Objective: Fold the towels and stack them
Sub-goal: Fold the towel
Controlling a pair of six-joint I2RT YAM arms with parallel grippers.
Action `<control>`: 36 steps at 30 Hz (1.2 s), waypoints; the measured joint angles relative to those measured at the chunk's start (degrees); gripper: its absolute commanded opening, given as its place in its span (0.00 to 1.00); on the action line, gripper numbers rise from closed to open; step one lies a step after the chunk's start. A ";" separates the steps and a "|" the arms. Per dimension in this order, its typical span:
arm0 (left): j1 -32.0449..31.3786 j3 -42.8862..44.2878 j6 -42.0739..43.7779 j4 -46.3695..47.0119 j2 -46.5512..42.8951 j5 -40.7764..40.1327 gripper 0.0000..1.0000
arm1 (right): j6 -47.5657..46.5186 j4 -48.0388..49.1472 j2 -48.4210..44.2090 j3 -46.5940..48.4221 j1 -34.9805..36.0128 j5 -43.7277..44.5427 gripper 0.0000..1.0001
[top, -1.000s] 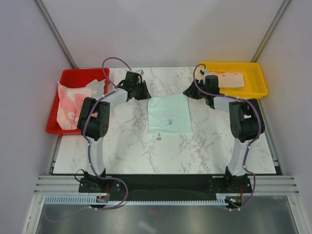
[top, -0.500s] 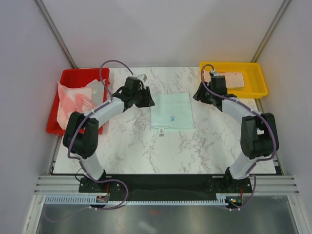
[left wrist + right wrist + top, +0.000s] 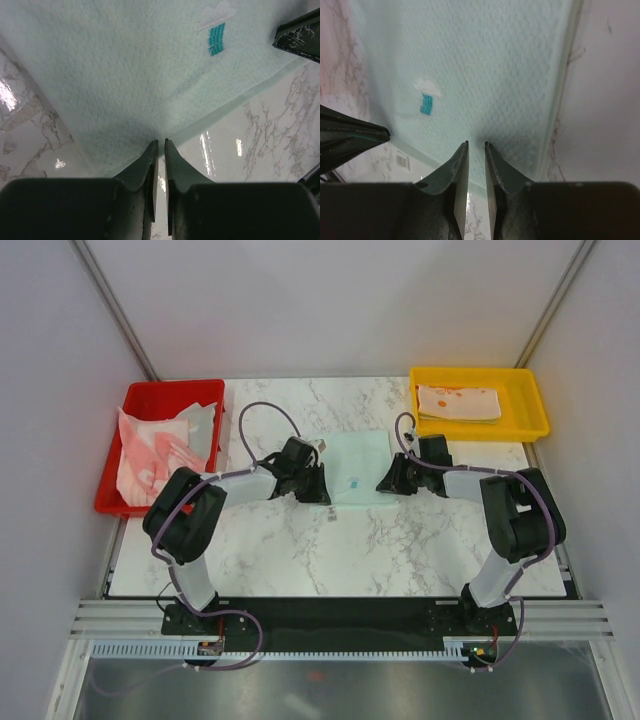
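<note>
A mint green towel (image 3: 355,462) lies flat on the marble table, with a small teal mark on it (image 3: 216,39). My left gripper (image 3: 320,490) sits low at its near left corner. In the left wrist view the jaws (image 3: 161,141) are pinched on the towel's edge (image 3: 125,75). My right gripper (image 3: 385,484) is at the near right corner, shut on the cloth (image 3: 485,75) with a thin gap at its tips (image 3: 476,144). A folded peach towel (image 3: 458,402) lies in the yellow tray. Pink (image 3: 148,452) and pale towels (image 3: 202,425) lie crumpled in the red tray.
The red tray (image 3: 170,388) stands at the table's far left and the yellow tray (image 3: 530,405) at the far right. A small white tag (image 3: 328,517) sticks out below the mint towel. Grey walls close in on both sides.
Both grippers have left the mint towel's far corners, opened, come toward me to its near corners and closed there. The towel sits a little farther back than a second ago.
</note>
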 measured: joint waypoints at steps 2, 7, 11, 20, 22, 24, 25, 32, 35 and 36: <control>-0.42 -1.53 -0.15 0.33 0.00 -0.87 0.16 | 0.39 1.18 0.00 -2.58 0.13 -0.50 0.26; -1.18 -4.42 -0.57 3.52 -1.11 -2.27 0.16 | 0.96 5.44 -0.90 -5.62 0.04 -1.51 0.26; -1.62 -7.17 -0.55 5.16 -3.30 -3.91 0.16 | 2.34 8.35 -3.08 -9.18 0.11 -0.90 0.25; -1.81 -12.96 -0.52 3.34 -10.58 -5.53 0.23 | 7.37 9.70 -13.07 -18.84 3.93 4.07 0.26; -1.81 -12.83 -0.55 2.75 -11.91 -4.59 0.25 | 6.88 7.48 -14.08 -17.88 3.91 5.40 0.27; -1.75 -11.47 -0.55 1.18 -12.85 -3.98 0.30 | 6.01 4.17 -15.04 -15.58 3.82 6.80 0.31; -1.70 -9.88 -0.55 0.11 -12.90 -3.89 0.36 | 5.64 3.15 -15.37 -14.51 3.82 7.19 0.36; 3.37 7.02 2.21 -3.85 -10.38 -4.37 0.53 | -2.97 -3.17 -14.36 -0.85 1.33 7.04 0.63; 8.94 17.00 5.64 -4.37 -3.78 -3.74 0.55 | -7.26 -5.03 -10.58 5.92 -1.29 6.03 0.69; 10.29 19.96 7.13 -4.59 -1.14 -3.43 0.56 | -8.90 -5.55 -9.09 8.07 -2.01 5.88 0.70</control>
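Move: Just beyond the fingertips lies the pale mint towel: its middle is about 11 cm ahead and 10 cm right of the left hand, about 8 cm ahead and 8 cm left of the right, only 1 or 2 cm lower. Its teal mark lies some 7 cm ahead and 10 cm right of the left hand. The yellow bin's middle is roughly 28 cm ahead and 33 cm right of the right hand. Pressing down about 1 cm onto the near part of the towel, both hands drag it back towards the base, the right about 6 cm, the left about 4 cm and also a little left. Both then come off the towel, rising and swinging forward above it, the left more than 15 cm, fingers opening and their tips tilting forward nearly 20 degrees. ##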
